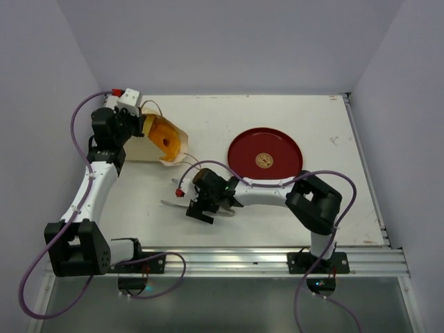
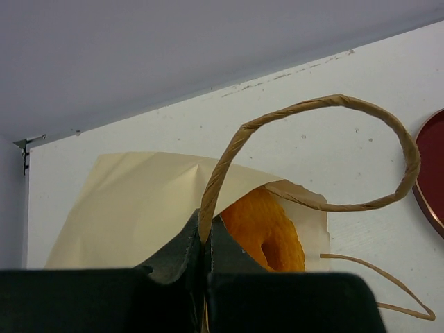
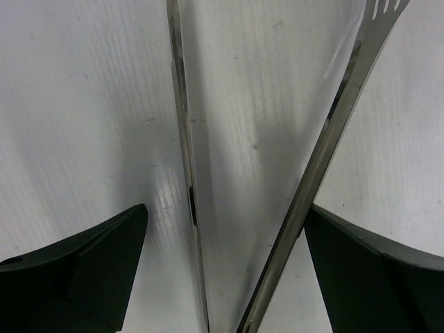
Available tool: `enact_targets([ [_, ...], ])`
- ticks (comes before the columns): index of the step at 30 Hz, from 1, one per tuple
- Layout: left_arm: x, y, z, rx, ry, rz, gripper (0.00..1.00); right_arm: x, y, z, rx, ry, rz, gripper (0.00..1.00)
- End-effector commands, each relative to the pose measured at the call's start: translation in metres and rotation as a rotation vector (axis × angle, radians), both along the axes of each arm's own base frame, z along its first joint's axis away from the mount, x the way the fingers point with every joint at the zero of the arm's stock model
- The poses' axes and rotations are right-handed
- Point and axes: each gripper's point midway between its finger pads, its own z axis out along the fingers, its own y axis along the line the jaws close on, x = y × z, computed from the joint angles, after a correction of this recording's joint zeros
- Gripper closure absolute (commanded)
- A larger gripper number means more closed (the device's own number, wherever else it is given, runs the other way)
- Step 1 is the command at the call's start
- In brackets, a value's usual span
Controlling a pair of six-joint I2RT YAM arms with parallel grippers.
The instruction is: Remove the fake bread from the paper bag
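The paper bag lies on its side at the table's back left, mouth turned toward the red plate. An orange ring doughnut of the fake bread shows inside the mouth. My left gripper is shut on the bag's brown loop handle, pinched at its root by the bag's top edge. My right gripper hovers low over the table, open, straddling metal tongs. Its left finger stands apart from the tongs, and its right finger sits against their other arm.
A red round plate sits at mid-right with a small round brown piece at its centre; its rim shows in the left wrist view. The tongs lie in front of the bag. The bag's second handle trails on the table.
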Motion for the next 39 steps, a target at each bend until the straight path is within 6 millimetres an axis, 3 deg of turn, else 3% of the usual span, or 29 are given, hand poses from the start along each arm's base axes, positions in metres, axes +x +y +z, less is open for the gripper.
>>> enact_targets([
  [1,-0.003,-0.003,0.034,-0.024,-0.110,-0.017,1.00,0.001,0.019,0.011,0.054,0.009,0.016,0.01],
  [10,-0.012,-0.005,0.032,-0.025,-0.116,-0.028,1.00,0.004,0.000,-0.009,0.020,0.115,-0.041,0.11],
  [16,-0.019,-0.006,0.028,-0.028,-0.113,-0.030,1.00,0.014,-0.012,-0.011,-0.003,0.189,-0.070,0.37],
  [23,-0.023,-0.006,0.029,-0.028,-0.118,-0.029,1.00,0.013,-0.019,-0.013,-0.070,0.186,-0.009,0.78],
  [28,-0.024,-0.006,0.027,-0.026,-0.117,-0.024,1.00,0.017,-0.030,0.002,-0.094,0.133,0.061,0.95],
  [34,-0.023,-0.006,0.029,-0.030,-0.120,-0.027,1.00,0.026,-0.039,0.020,-0.094,0.045,0.085,0.99],
  [37,-0.024,-0.006,0.032,-0.030,-0.125,-0.027,1.00,0.016,-0.039,0.029,-0.074,0.069,0.146,1.00],
  [39,-0.025,-0.006,0.034,-0.021,-0.129,-0.025,1.00,0.004,-0.041,0.051,-0.029,0.088,0.221,1.00],
])
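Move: The right hand is low over the tongs, its open fingers straddling their arms; their middle is about 1 cm ahead and 2 cm left of it, 1 cm below. The plate lies some 18 cm ahead and 20 cm right of it, the bread in the bag about 22 cm ahead and 15 cm left, 9 cm higher. From the left hand, still gripping the bag's rim, the tongs lie 19 cm back, 18 cm right and 24 cm below. Right fingers close on the tongs, then draw them about 4 cm right; left eases the bag 2 cm back. ##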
